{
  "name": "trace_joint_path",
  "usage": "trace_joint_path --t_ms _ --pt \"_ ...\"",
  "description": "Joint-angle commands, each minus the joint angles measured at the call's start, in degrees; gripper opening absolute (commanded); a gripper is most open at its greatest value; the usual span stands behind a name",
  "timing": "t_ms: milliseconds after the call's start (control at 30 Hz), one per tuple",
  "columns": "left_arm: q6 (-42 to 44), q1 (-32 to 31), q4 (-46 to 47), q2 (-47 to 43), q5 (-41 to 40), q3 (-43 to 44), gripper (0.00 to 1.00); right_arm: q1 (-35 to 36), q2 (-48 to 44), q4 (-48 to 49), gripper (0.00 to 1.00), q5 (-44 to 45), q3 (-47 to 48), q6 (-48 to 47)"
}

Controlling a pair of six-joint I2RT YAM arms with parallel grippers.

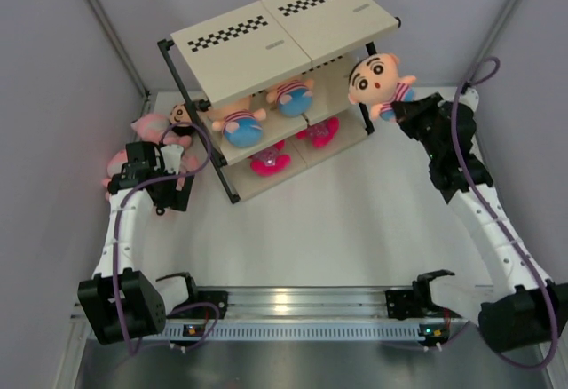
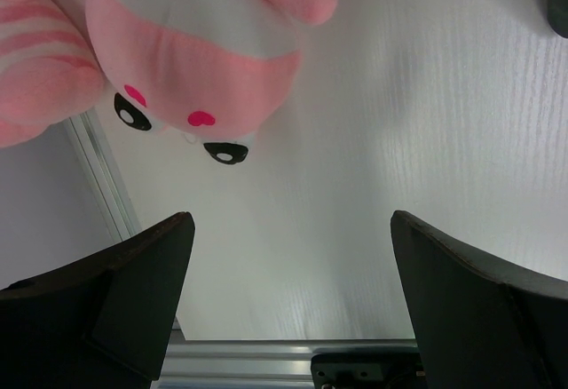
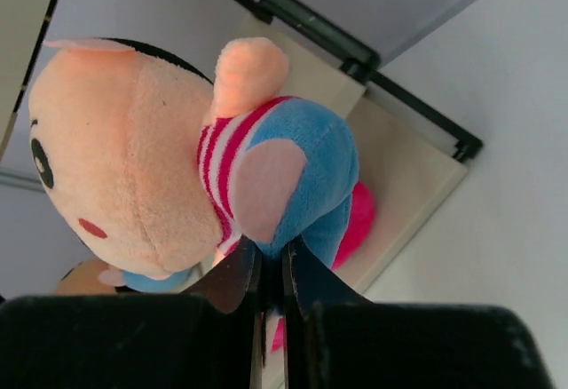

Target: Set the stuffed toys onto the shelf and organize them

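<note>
My right gripper (image 1: pixel 399 105) (image 3: pixel 271 249) is shut on the blue bottom of a boy doll (image 1: pixel 374 80) (image 3: pixel 177 158) and holds it in the air at the right end of the shelf (image 1: pixel 284 29), level with its upper boards. Two more striped dolls (image 1: pixel 240 121) (image 1: pixel 293 96) lie on the middle board, and pink toys (image 1: pixel 269 160) (image 1: pixel 319 130) lie on the bottom board. On the table left of the shelf lie pink stuffed toys (image 1: pixel 146 130) (image 2: pixel 195 51) and a dark-haired doll (image 1: pixel 182 115). My left gripper (image 1: pixel 169 189) (image 2: pixel 291 220) hangs open beside them, holding nothing.
The shelf (image 3: pixel 417 167) stands at an angle at the back of the white table (image 1: pixel 355 220). Grey walls close in on the left and right sides. A metal rail (image 1: pixel 302 300) (image 2: pixel 266 353) with the arm bases runs along the near edge.
</note>
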Motion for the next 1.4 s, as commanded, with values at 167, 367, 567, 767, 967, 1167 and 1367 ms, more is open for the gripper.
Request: trace_joint_path --t_ms 167,367,567,767,967,1167,1367 --pt "0.37 -0.13 0.06 -1.71 0.13 1.22 0.99 9.11 16.18 6.15 0.00 6.32 13.36 7.99" --pt "0.63 -0.13 -0.02 -1.18 0.13 0.96 0.99 10.51 23.39 7.91 0.00 6.67 18.89 11.00" --pt "0.55 -0.13 0.06 -1.18 0.13 0.87 0.99 11.75 29.55 8.08 0.00 8.25 22.86 15.03" --pt "0.90 -0.13 0.06 -1.53 -0.57 0.78 0.99 12.27 33.50 8.96 0.26 7.73 25.32 15.92" --pt "0.90 -0.13 0.06 -1.45 -0.74 0.78 0.98 12.63 32.81 10.81 0.41 6.58 24.88 13.72" --pt "0.63 -0.21 0.06 -1.53 -0.66 1.13 0.99 12.63 29.91 11.86 0.53 6.93 24.00 11.61" --pt "0.55 -0.13 0.06 -1.88 -1.18 1.48 0.99 12.80 25.96 12.56 0.54 6.76 22.69 9.94"
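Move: The right gripper already holds the striped-shirt toy, and the free right end of the middle shelf, where this toy is to lie, is about 15 cm ahead, 14 cm left and 4 cm below. The middle toy on that shelf sits some 5 cm ahead, 25 cm left and 5 cm below; the right-hand pink toy on the bottom shelf about 7 cm ahead, 17 cm left and 23 cm below. From the left hand the free spot is roughly 25 cm ahead, 42 cm right and 16 cm up. Carry the held toy head first with the right gripper onto the free right end of the middle shelf, about 12 cm forward and 11 cm left, dipping some 3 cm on the way in and rolling the wrist about 10 degrees so its left side rises. As the reach slows, open the fingers about halfway to let go of the toy, then hold there and ease up slightly. ##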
